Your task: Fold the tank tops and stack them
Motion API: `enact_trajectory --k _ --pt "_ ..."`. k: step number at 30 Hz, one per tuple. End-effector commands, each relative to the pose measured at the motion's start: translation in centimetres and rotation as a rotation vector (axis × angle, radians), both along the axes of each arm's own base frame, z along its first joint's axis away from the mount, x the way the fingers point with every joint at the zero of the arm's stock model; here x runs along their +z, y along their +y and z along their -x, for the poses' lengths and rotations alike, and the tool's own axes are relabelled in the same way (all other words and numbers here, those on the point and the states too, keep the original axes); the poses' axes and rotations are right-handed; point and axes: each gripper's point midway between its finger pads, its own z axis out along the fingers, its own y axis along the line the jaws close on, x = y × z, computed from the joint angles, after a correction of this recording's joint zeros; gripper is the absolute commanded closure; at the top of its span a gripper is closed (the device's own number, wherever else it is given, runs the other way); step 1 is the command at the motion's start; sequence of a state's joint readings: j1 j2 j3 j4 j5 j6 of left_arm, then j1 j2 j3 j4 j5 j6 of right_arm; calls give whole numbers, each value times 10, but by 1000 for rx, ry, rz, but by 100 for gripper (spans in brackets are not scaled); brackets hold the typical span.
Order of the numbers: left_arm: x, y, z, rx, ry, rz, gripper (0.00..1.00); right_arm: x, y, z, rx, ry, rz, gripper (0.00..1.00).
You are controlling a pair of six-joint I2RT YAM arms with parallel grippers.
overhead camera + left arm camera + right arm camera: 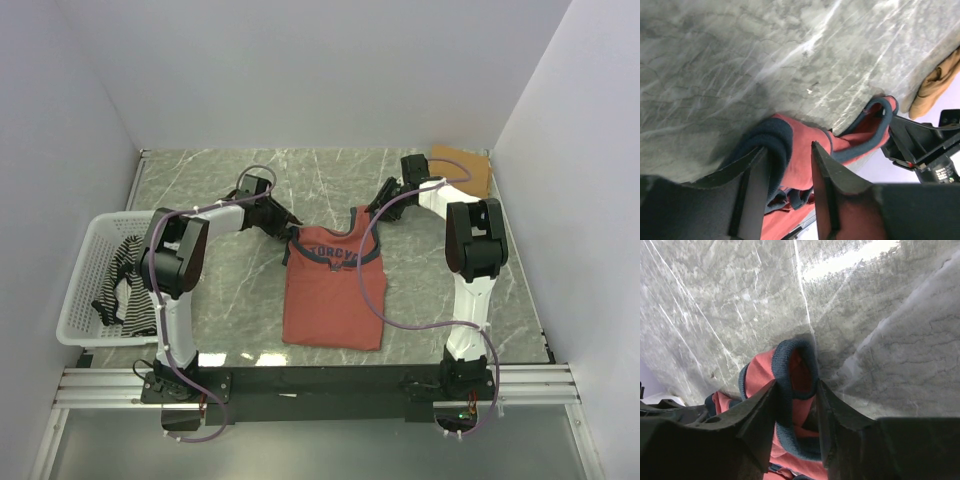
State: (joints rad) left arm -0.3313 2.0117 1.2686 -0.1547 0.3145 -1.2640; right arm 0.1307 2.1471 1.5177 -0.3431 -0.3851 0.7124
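The rust-red tank top (333,290) with dark trim lies flat at the table's middle, hem toward the arms and chest print up. My left gripper (290,224) is at its left shoulder. In the left wrist view the gripper (788,146) is closing on the bunched strap (795,155), and cloth fills the gap between the jaws. My right gripper (378,206) is at the right shoulder. In the right wrist view it (796,382) is closing on the dark-trimmed strap loop (790,365). The tan-brown tank top (462,168) lies folded at the back right. The striped tank top (125,278) sits in the basket.
A white mesh basket (85,262) stands at the left table edge. White walls close in the back and both sides. The tan top (935,87) also shows in the left wrist view, beyond the right arm's black gripper body (927,145).
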Motion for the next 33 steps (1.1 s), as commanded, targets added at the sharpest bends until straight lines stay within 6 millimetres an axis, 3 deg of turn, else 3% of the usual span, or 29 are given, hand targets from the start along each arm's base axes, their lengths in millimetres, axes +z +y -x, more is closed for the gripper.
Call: enact_trajectory --k 1,6,8,10,16,17,18,20,25,26,28,29,31,32,33 --pt "9 -3 -12 17 -28 -6 59 4 -2 -12 5 -36 -5 58" --pt "15 -1 -21 -5 -95 -38 77 8 2 -16 23 -57 -21 77" --pt "24 -5 -29 -51 -182 -37 80 11 3 -18 31 -71 -25 91" --pt "30 -7 -33 -89 -245 -40 82 17 3 -19 46 -101 -17 99" --pt "48 -2 -32 -184 -449 -130 88 50 -4 -17 58 -230 31 100" --pt "58 0 -32 -187 -486 -145 89 56 -4 -15 62 -247 33 100" --pt "57 1 -27 -198 -502 -159 89 73 -4 -16 66 -297 35 100" --pt "65 1 -21 -222 -556 -211 89 75 -1 -2 78 -308 39 100" --pt "64 3 1 -260 -616 -379 89 95 17 37 129 -381 82 100" --pt "57 6 10 -270 -607 -400 89 110 27 47 150 -423 80 100" --pt "60 0 23 -305 -633 -415 89 100 26 68 145 -408 113 100" --pt "50 10 27 -280 -618 -477 89 115 34 80 160 -450 112 100" --pt "50 10 38 -282 -631 -499 89 105 34 103 163 -442 144 100" --pt "39 15 47 -283 -609 -520 89 117 33 111 151 -481 148 100" --pt "36 14 53 -287 -607 -526 89 102 36 130 173 -454 157 100"
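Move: The left hand already has its half-open fingers astride the red tank top's left shoulder strap, and the right hand's are astride the right strap, each strap practically at the hand point. From the left hand, the shirt body's middle lies about 20 cm back and 9 cm to the right, some 4 cm lower. The folded brown tank top lies roughly 10 cm ahead of the right hand and 19 cm to its right, 2 cm lower. Almost in place at first, both hands close their fingers and pinch the shoulder straps, then lift and draw them back over the shirt body. The right hand goes faster and farther, about 11 cm back and 10 cm up, drifting left; the left nudges forward, then comes back and rises only about 4 cm, its wrist turning some 45 degrees, mostly rolling about its fingers. ##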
